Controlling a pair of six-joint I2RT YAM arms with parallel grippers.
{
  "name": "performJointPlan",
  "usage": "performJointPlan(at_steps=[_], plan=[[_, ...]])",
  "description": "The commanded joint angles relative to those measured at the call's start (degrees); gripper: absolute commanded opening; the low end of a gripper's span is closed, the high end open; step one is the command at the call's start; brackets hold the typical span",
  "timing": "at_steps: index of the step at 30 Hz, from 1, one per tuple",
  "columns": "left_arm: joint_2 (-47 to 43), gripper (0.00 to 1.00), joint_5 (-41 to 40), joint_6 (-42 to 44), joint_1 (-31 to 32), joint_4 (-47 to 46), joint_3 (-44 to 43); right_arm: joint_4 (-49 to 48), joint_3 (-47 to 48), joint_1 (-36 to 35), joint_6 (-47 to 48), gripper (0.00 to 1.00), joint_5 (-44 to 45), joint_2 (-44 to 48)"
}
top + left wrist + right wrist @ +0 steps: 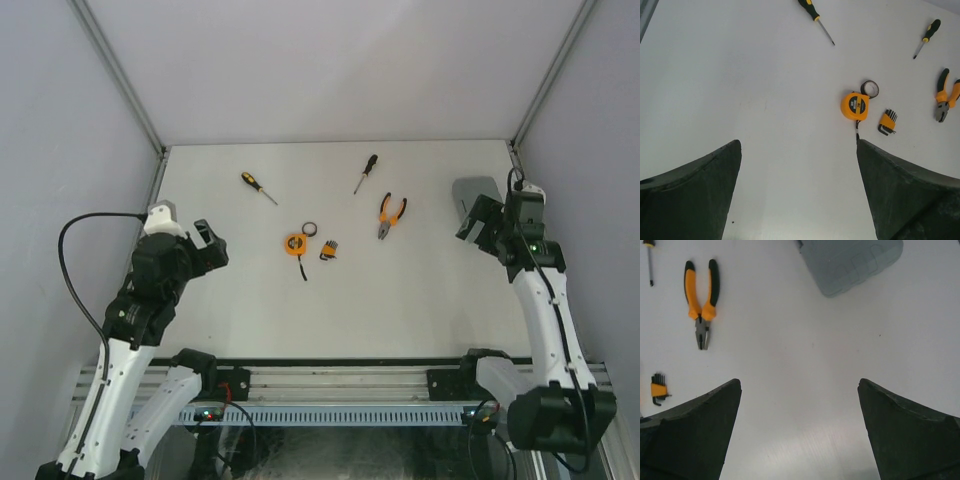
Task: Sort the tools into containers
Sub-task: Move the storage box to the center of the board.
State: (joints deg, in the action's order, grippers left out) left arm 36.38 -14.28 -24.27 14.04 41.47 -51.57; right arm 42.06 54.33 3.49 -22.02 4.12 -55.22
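Several tools lie on the white table. One black-and-yellow screwdriver (258, 187) (816, 14) is at the back left, a second screwdriver (366, 172) (926, 36) further right. Orange-handled pliers (391, 215) (701, 300) (946, 99) lie right of centre. A round orange tape measure (294, 243) (855, 105), a black ring (310, 229) (870, 89) and a hex key set (328, 249) (887, 122) (657, 388) sit mid-table. The grey case (472, 200) (850, 262) lies closed at the right. My left gripper (209, 245) (799, 145) is open, left of the tools. My right gripper (472, 222) (799, 382) is open, just in front of the case.
Grey walls with metal corner posts (118, 72) enclose the table on three sides. A black cable (75, 260) loops off the left arm. The aluminium rail (340, 380) with both arm bases runs along the near edge.
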Motion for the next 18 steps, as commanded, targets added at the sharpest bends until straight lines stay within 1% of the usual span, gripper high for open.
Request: performJointPlan(at_steps=[1,6,11,15,18], plan=[[0.51,1.0,1.5,1.86,-0.57,-3.02,1.88,-7.63,3.41,6.18,3.45,0.99,-5.28,-5.32],[0.64,1.0,2.17,1.98,-0.54,-3.11,2.96,-12.29,5.35,10.77,4.77,0.99,-6.5,-13.06],[0.72,1.0,0.42,2.21,-0.54,-3.16,3.14,-17.49,9.94,14.28,4.81,0.98,-8.74,-21.76],[0.96,1.0,0.46,1.8,-0.55,-3.52,3.48,-19.23,15.65,15.49,4.91,0.97,-9.9,-31.52],[1.53,1.0,0.96,2.09,-0.54,-3.54,3.43,-18.79,22.61,15.5,5.55,0.97,-10.09,-38.72]])
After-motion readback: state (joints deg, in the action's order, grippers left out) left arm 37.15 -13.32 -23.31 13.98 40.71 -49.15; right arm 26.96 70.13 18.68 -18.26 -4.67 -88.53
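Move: The storage box lies flat, roughly 16 cm ahead of the right hand, 10 cm to its right and 18 cm below. The pliers are some 31 cm to the left of the box and about 2 cm nearer the base; the black screwdriver lies about 9 cm left of the pliers and 15 cm farther out. From the left hand the box is some 85 cm to the right, 20 cm ahead and 23 cm below. Towards the storage box: the right hand, empty and wide open, sweeps forward about 12 cm and to the right about 9 cm, sinking slightly and gaining speed forward, until it is above the box. Its fingers keep slanting forward and down, with barely any wrist turn, and don't reach the box. ##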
